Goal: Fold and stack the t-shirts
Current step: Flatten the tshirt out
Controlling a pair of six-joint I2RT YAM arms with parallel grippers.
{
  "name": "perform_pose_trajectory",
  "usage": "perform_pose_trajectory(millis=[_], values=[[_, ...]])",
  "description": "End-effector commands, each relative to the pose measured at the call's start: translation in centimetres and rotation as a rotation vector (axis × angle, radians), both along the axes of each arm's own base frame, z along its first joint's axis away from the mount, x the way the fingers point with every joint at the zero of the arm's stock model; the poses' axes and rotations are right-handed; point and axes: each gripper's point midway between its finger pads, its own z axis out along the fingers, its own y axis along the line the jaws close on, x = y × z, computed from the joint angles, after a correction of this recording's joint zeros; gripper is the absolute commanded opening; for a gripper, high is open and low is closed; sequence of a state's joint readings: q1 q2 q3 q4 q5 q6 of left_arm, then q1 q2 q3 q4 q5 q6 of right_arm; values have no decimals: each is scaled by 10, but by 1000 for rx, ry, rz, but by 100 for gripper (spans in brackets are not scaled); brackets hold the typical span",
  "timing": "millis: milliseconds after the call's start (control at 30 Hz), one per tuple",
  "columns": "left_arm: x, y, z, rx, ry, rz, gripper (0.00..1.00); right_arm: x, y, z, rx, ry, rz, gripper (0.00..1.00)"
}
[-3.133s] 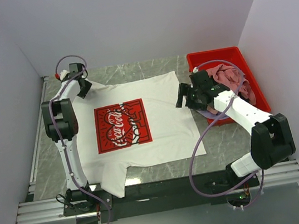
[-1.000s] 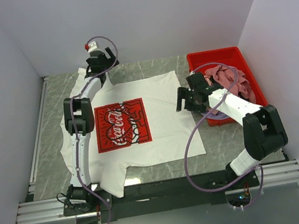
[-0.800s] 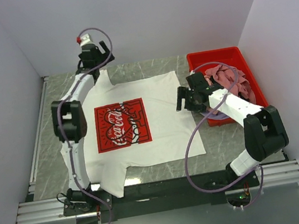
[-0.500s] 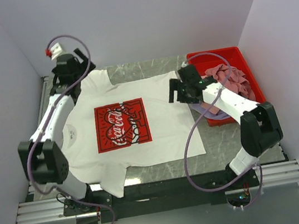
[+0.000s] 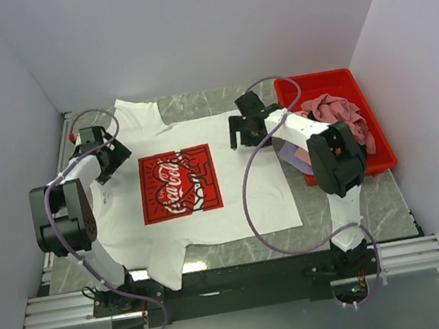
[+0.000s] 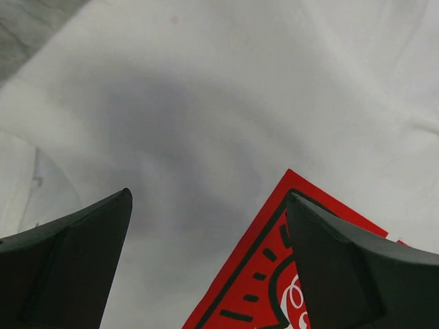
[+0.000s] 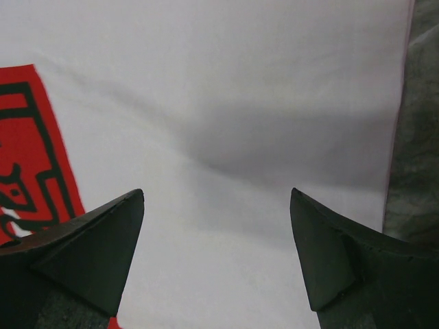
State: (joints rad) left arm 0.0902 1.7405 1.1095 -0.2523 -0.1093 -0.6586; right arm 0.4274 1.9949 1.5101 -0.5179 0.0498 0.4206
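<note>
A white t-shirt (image 5: pixel 239 186) with a red Coca-Cola print (image 5: pixel 179 183) lies spread flat on the marble table, front up. My left gripper (image 5: pixel 113 162) hangs open low over its left chest, beside the print's upper left corner (image 6: pixel 264 236), with bare white cloth (image 6: pixel 206 103) between the fingers. My right gripper (image 5: pixel 244 137) is open over the shirt's upper right part, close above plain white cloth (image 7: pixel 240 103), with the print's edge (image 7: pixel 27 151) at the left. Neither gripper holds anything. A dusty pink t-shirt (image 5: pixel 333 108) lies crumpled in the bin, with lavender cloth (image 5: pixel 294 156) at the bin's near left side.
The red plastic bin (image 5: pixel 314 77) stands at the back right, just right of the right arm. Bare marble (image 7: pixel 418 137) shows past the shirt's right edge and at the back left corner (image 6: pixel 27 20). Walls close in the table on three sides.
My left gripper swung from the back of the table toward the front, over the shirt's left chest. My right gripper moved from the bin's edge left onto the shirt. The left one opened wider; the right one stayed open.
</note>
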Motion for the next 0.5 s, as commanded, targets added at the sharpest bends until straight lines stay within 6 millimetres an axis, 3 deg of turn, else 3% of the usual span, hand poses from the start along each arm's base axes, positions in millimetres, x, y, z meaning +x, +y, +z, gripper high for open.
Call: perform_pose_trajectory(millis=[0, 33, 233, 300, 333, 467], values=[[24, -11, 4, -48, -43, -35, 100, 17, -5, 5, -41, -22, -7, 93], [22, -11, -12, -51, 2, -30, 99, 19, -5, 2, -46, -14, -9, 93], [34, -5, -40, -45, 84, 0, 100, 27, -11, -21, -31, 63, -35, 92], [42, -6, -42, -54, 92, 1, 100, 29, -18, -31, -38, 101, -55, 92], [44, -5, -51, -58, 112, 4, 99, 31, -21, -32, -41, 111, -65, 92], [65, -6, -48, -64, 93, -4, 99, 48, -27, -33, -46, 112, -73, 92]])
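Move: The t-shirt lies spread beneath both open hands, its cloth some 3 cm below; its body's middle is about 11 cm back and 21 cm right of the left hand, and 11 cm back and 16 cm left of the right hand. The red print's middle is 11 cm back from either, 18 cm to the left hand's right and 19 cm to the right hand's left. The far sleeve lies about 15 cm ahead and 9 cm right of the left hand. The t-shirt's far part is pushed away from the robot: both hands, fingers kept wide open, sink onto the cloth either side beyond the red print and sweep forward with fingertips on it. The left hand drops about 2.5 cm, then runs some 6.5 cm forward; the right sinks 3.5 cm while going 4 cm forward and a little left, tipping slightly more downward. ##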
